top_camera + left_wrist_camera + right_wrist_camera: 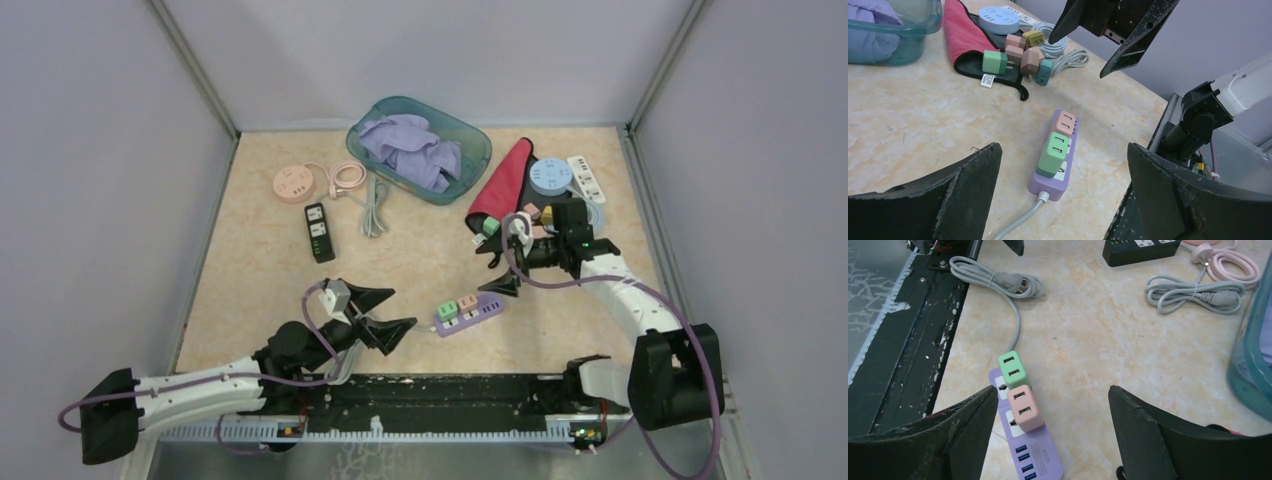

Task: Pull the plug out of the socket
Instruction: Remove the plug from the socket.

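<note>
A purple power strip (487,310) lies near the table's front middle. A green plug (447,309) and a pink plug (467,302) sit side by side in its sockets. In the left wrist view the green plug (1054,152) is the nearer one and the pink plug (1066,123) stands behind it on the strip (1050,186). My left gripper (385,315) is open, just left of the strip's cable end and apart from it. My right gripper (497,268) hangs open above the strip's far end. The pink plug (1025,408) is close to its left finger and nothing sits between its fingers.
A teal basket (470,130) of purple cloth stands at the back. A red pouch (505,180), loose adapters (1020,60), a blue round strip (550,175) and a white strip (586,178) lie back right. A pink round strip (295,184), a black strip (319,232) and a cable coil (374,205) lie back left.
</note>
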Action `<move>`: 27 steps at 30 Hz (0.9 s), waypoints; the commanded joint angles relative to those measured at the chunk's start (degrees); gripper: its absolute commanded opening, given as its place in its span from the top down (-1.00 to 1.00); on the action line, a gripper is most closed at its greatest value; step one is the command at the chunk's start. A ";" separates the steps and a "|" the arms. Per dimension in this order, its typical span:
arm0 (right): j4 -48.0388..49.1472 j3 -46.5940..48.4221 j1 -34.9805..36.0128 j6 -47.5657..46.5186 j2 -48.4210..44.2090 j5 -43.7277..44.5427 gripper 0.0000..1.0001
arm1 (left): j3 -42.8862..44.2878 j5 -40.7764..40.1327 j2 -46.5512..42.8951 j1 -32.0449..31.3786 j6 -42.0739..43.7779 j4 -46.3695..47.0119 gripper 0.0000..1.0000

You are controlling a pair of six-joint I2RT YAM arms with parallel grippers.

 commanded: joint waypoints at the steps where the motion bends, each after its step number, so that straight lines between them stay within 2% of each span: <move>1: -2.37 1.36 2.27 -5.59 1.12 0.88 -0.63 | -4.67 -0.69 0.83 0.03 -1.10 3.44 -1.00; 20: -7.99 3.54 10.06 -12.06 5.37 9.51 -0.63 | -5.35 -0.62 3.16 0.04 -1.07 4.96 -0.98; 27: -8.56 4.06 12.91 -12.79 7.08 13.19 -0.61 | -4.01 1.41 6.89 0.06 0.73 4.97 -0.96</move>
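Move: The peach plug in the purple power strip lies about 3 cm back and 3 cm to the left of the open right hand, some 11 cm below it. The green plug stands beside the peach one, roughly 5 cm back and 7 cm left of the hand at the same depth. The strip's middle is about 5 cm back, 3 cm left and 14 cm down. From the left hand the peach plug is some 6 cm ahead, 12 cm right and 10 cm below. Downwards first of all, the right hand sinks about 5 cm towards the peach plug, easing back and to its left by 2 cm or so each on the way and slowing at the end. Its fingertips tilt some 10 degrees further down and the hand swings slightly counter-clockwise, the fingers kept wide open and still clear above the plug. ##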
